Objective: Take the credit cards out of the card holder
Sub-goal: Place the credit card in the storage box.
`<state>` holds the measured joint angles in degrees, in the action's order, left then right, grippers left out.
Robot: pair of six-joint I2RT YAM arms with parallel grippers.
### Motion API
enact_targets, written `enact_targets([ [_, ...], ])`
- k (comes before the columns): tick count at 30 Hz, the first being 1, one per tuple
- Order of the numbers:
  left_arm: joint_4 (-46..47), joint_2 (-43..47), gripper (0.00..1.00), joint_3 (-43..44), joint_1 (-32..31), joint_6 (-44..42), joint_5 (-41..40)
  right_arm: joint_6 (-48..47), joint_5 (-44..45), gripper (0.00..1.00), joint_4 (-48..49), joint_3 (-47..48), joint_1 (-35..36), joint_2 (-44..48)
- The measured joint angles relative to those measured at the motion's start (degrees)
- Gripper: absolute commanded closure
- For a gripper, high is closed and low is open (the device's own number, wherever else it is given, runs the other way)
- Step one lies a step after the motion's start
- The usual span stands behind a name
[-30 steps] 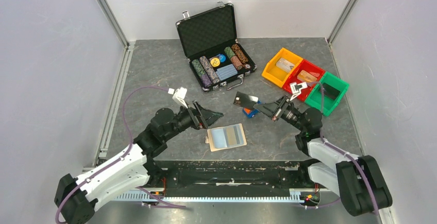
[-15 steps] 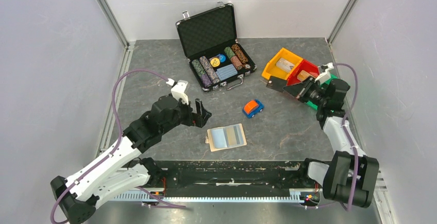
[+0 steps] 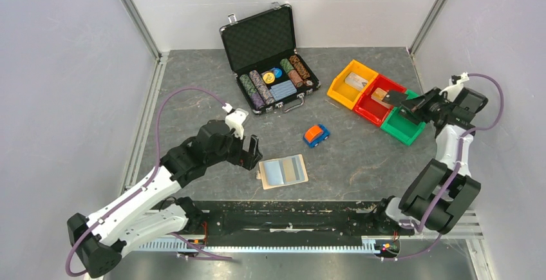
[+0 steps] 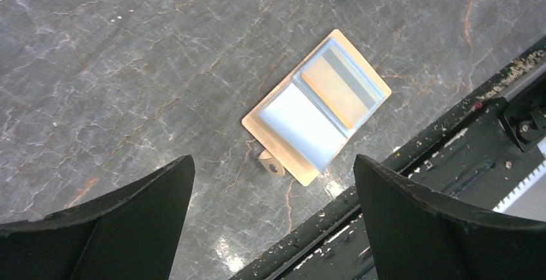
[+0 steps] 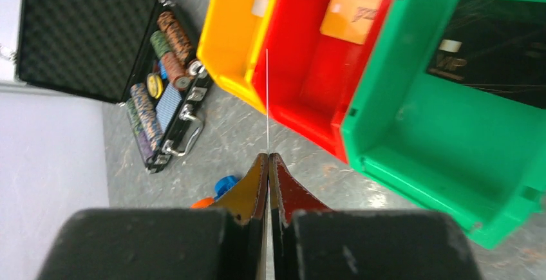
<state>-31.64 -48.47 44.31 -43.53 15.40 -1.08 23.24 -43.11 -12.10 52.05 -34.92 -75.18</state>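
Note:
The tan card holder [image 3: 283,171] lies open flat near the table's front edge, its snap tab [image 4: 271,162] pointing left. Its left inner face [image 4: 301,124] is pale blue. A credit card [image 4: 339,84] with grey and orange bands sits in its right half. My left gripper [image 3: 252,149] hangs open just left of the holder, and in the left wrist view the holder's tab and a corner show between its fingers. My right gripper [image 3: 420,107] is shut on a thin dark credit card [image 3: 398,100], which is edge-on in the wrist view [image 5: 267,100] and held over the red and green bins.
Yellow [image 3: 341,90], red [image 3: 364,109] and green [image 3: 396,130] bins stand in a row at the right, each with a card piece inside. An open black chip case [image 3: 267,58] is at the back. A small orange-and-blue toy car [image 3: 315,135] sits mid-table.
My right arm swung from mid-table to the right, carrying the card over the bins. My left gripper came forward and down beside the holder and stayed open.

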Motion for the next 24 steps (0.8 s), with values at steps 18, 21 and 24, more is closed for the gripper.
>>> enact_targets([
  [18, -0.1, 0.9, 0.00, 0.0, 0.0, -0.1, 3.1, -9.7, 11.3, 1.00, -17.0, 13.7, -5.1, -9.1],
  [21, -0.1, 1.0, 0.00, 0.0, 0.0, -0.1, 3.1, -10.4, 12.5, 1.00, -18.6, 15.7, -5.1, -11.1],
  [24, -0.1, 1.1, 0.00, 0.0, 0.0, -0.1, 3.1, -10.7, 13.0, 1.00, -19.1, 17.5, -5.0, -12.8],
])
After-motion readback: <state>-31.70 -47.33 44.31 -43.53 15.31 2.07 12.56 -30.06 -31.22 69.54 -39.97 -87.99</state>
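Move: The shut right fingers already hold a black card. The green storage box's middle lies about 6 cm to this hand's right, 1 cm back and some 15 cm below. The red box stands roughly 4 cm left and 6 cm ahead of the hand, the yellow one about 13 cm left and 12 cm ahead, both at much the same depth. From the left hand the green box is some 50 cm right, 15 cm ahead and 14 cm below. The right hand carries the pinched black card about 8 cm to the right, quickly at first and then slower, drawing it from beside the red box back over the green storage box while sinking some 2 to 3 cm. The wrist tips some 15 degrees, its forward side going down, with a slight clockwise turn, and the fingers stay shut on the card's end without letting go. ##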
